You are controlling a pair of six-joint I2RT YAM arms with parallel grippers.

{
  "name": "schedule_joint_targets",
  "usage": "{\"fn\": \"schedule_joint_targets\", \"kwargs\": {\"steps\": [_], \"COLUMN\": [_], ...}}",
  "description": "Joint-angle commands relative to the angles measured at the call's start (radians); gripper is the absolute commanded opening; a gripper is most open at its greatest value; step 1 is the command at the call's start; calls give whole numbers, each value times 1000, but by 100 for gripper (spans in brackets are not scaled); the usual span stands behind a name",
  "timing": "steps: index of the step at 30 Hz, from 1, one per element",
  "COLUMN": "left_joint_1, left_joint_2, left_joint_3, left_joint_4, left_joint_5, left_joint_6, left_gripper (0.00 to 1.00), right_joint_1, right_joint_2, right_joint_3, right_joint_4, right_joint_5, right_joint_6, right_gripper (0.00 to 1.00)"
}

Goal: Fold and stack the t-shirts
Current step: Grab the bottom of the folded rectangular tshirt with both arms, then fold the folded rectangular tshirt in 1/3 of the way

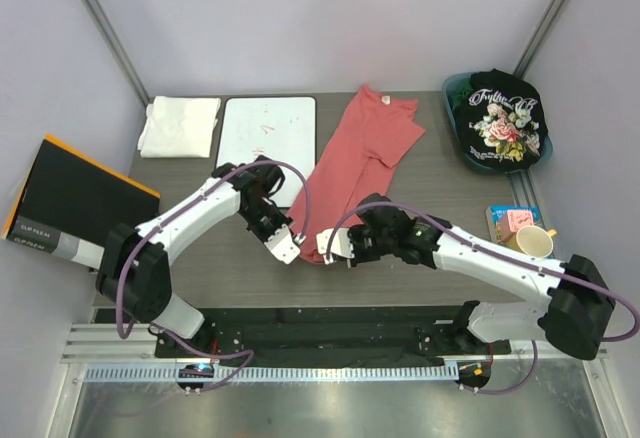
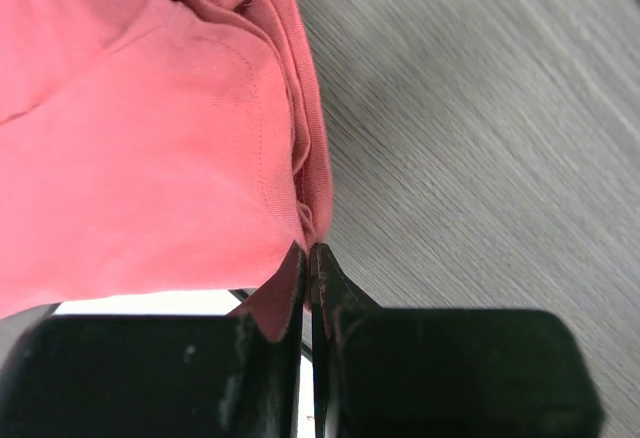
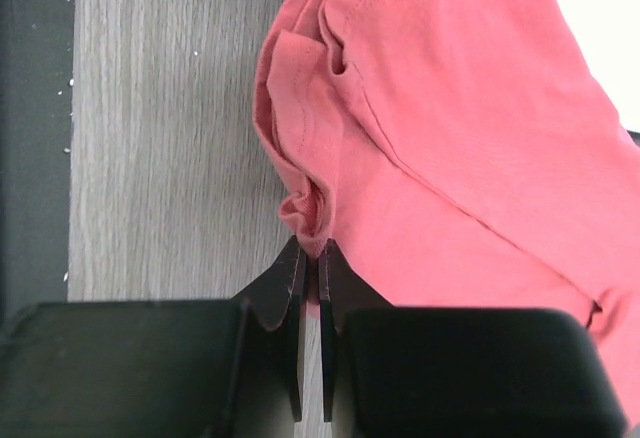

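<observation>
The salmon-red t-shirt (image 1: 365, 153) lies bunched lengthwise across the middle of the table, its near end between my two arms. My left gripper (image 1: 287, 247) is shut on the shirt's near corner, and the hem (image 2: 300, 208) is pinched at the fingertips (image 2: 308, 251). My right gripper (image 1: 332, 245) is shut on a gathered fold of the same shirt (image 3: 470, 138), with cloth between the tips (image 3: 320, 254). A white folded t-shirt (image 1: 180, 126) rests at the back left. The black floral t-shirt (image 1: 503, 118) sits in a teal basket (image 1: 452, 88) at the back right.
A white whiteboard (image 1: 267, 138) with red marks lies between the white shirt and the salmon one. A cup (image 1: 534, 242) and a small box (image 1: 510, 219) stand at the right edge. A black folder (image 1: 75, 198) hangs off the table's left side.
</observation>
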Motion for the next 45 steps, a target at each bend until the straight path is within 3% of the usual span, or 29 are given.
{"fn": "schedule_joint_targets", "kwargs": {"steps": [1,17,20,26,34,40,45], "left_joint_1": [-20,-128,-132,-128,-83,-53,-30], "left_joint_2": [-59,-154,-151,8,139,240,326], "left_joint_3": [42,47,51,179,283,373,470], "left_joint_4": [-76,-205,-99,41,113,147,162], "left_joint_5": [83,223,225,157,145,145,152], "left_joint_6": [-71,-30,-88,-163,-140,-114,-96], "left_gripper": [0,0,0,0,0,0,0], "right_joint_1": [-5,-5,-5,-6,-36,-109,-235], "right_joint_2": [-94,-359,-366,-346,-340,-300,-220], "right_joint_3": [-7,-7,-24,-68,-119,-153,-154], "right_joint_4": [-79,-344,-292,-151,2,122,211], "right_joint_5": [27,-47,20,202,375,416,364], "right_joint_6": [46,147,169,134,91,34,-21], "right_gripper": [1,1,1,1,1,1,1]}}
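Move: Both hands already hold the shirt's bottom end, lifted some 8 cm off the table. The collar end, towards which they carry it, lies about 25 cm ahead and 18 cm right of the left hand, and about 29 cm ahead and 10 cm right of the right hand. The near sleeve sits some 20 cm ahead and 12 cm right of the right hand. The whiteboard's middle is roughly 15 cm ahead and 6 cm left of the left hand. Keeping the bottom corners pinched, both hands draw the shirt back 5 to 7 cm while rising about 4 cm and drifting right. They then reverse and sweep forward and right over the shirt towards its collar end, the left by about 14 cm, the right by 11. The right wrist swings clockwise about 25 degrees and tips up; the left rolls slightly, its left side sinking. ##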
